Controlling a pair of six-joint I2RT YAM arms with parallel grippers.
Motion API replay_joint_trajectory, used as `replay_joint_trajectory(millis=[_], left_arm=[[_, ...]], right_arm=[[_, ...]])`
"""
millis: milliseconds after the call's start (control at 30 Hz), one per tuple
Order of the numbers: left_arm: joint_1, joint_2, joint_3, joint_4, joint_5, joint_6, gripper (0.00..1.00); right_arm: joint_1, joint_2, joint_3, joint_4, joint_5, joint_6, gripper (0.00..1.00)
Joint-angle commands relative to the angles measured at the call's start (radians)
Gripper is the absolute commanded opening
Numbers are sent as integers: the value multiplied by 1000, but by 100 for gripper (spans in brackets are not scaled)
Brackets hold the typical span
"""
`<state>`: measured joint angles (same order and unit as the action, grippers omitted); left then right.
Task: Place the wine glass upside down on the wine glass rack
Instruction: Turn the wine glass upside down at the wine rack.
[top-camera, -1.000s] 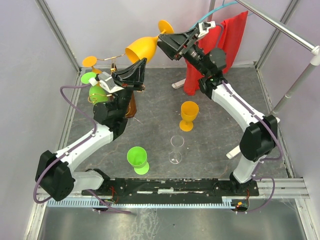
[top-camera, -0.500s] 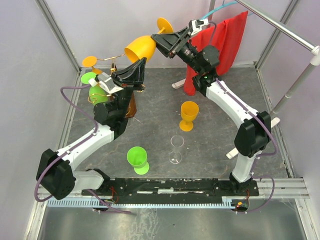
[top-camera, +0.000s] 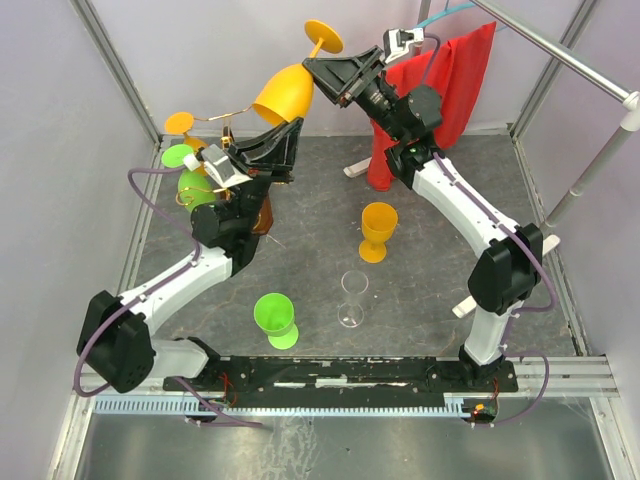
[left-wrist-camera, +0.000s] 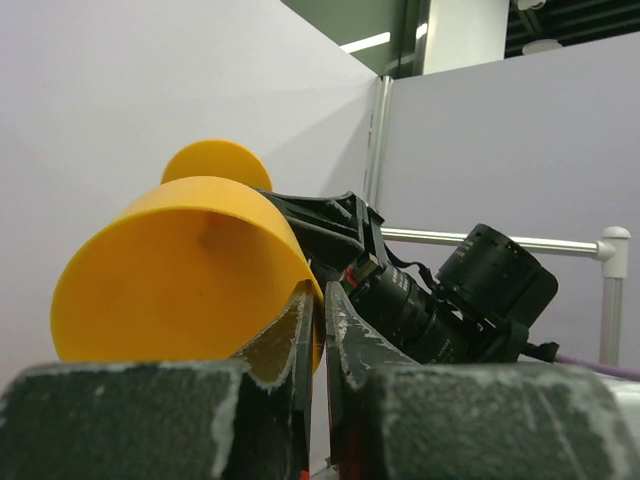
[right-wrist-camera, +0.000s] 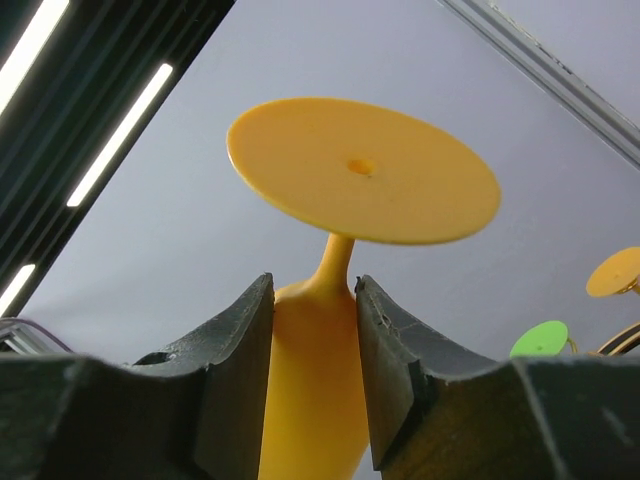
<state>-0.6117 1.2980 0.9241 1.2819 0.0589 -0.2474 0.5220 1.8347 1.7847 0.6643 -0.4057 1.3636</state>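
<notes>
The yellow wine glass (top-camera: 285, 95) is held high at the back, tilted with its foot up and to the right. My right gripper (top-camera: 318, 72) is shut on the top of its bowl just below the stem; the right wrist view shows both fingers pressed on the glass (right-wrist-camera: 362, 168) under its round foot. From below, my left gripper (top-camera: 293, 125) pinches the bowl's rim, with the bowl (left-wrist-camera: 180, 270) resting over the near-closed left gripper (left-wrist-camera: 322, 290). The wine glass rack (top-camera: 215, 120) stands at the back left, partly hidden by the left arm. An orange and a green glass hang on it upside down.
An orange goblet (top-camera: 378, 230), a clear glass (top-camera: 352, 297) and a green glass (top-camera: 274, 318) stand upright on the grey mat. A red cloth (top-camera: 440, 90) hangs behind the right arm. A metal rail (top-camera: 560, 45) crosses the upper right.
The right gripper has closed on the glass near its stem and swung up and left. The glass has tipped slightly further foot-up. The left gripper has shifted slightly right with the rim.
</notes>
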Motion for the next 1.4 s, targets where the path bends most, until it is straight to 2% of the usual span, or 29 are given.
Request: replay_joint_trajectory(millis=[0,333,467,567,667,833,1100,1233,1367], left_arm=[[-6,24,37,-7,111,-73,14],[-7,-26,-11,-47,100,-14,18],[-7,-69,-44,-72,89,17,18],[-8,-97,-58,-95,85,30,18],[-8,-114,-62,-119,84,42,20],[-7,-133,-76,-142,86,70,35],[-6,-164,-102,-190,84,79,48],[-7,-213,-120,-285,84,109,53],[-6,-288,-117,-448,77,159,60]], right_arm=[[25,16,59,11,-18,-37,28],[24,4,58,-34,-30,-93,20],[22,-3,44,-40,-35,-112,12],[18,-12,27,-44,-31,-121,1],[13,-23,9,-43,-25,-127,1],[3,-42,-7,-47,-20,-145,1],[-14,-62,-33,-52,-14,-167,1],[-33,-71,-24,-104,-12,-234,1],[-45,-82,-9,-225,3,-393,1]])
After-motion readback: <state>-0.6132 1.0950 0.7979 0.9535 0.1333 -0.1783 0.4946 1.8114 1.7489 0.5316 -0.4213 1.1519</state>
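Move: The orange wine glass is held tilted, mouth low, with its rim already between the left fingertips: its middle is about 6 cm ahead and 4 cm above the left hand. From the right hand, whose fingers straddle its neck, the middle is some 3 cm back, 2 cm left and 3 cm below. The rack's middle is roughly 9 cm left, 3 cm ahead and 30 cm below the left hand; the hung green glasses are about 9 cm farther left of the rack. The right fingers close on the wine glass's neck, just under its foot, and pinch it while that hand sinks 3 to 4 cm, eases about 2 cm forward and rolls some 10 degrees, its left side dropping. The left hand gives up its pinch on the rim: it shifts a centimetre right, then sinks about 5 cm and a little back from the bowl, opening to over half and leaning some 15 degrees over to the right and forward. ##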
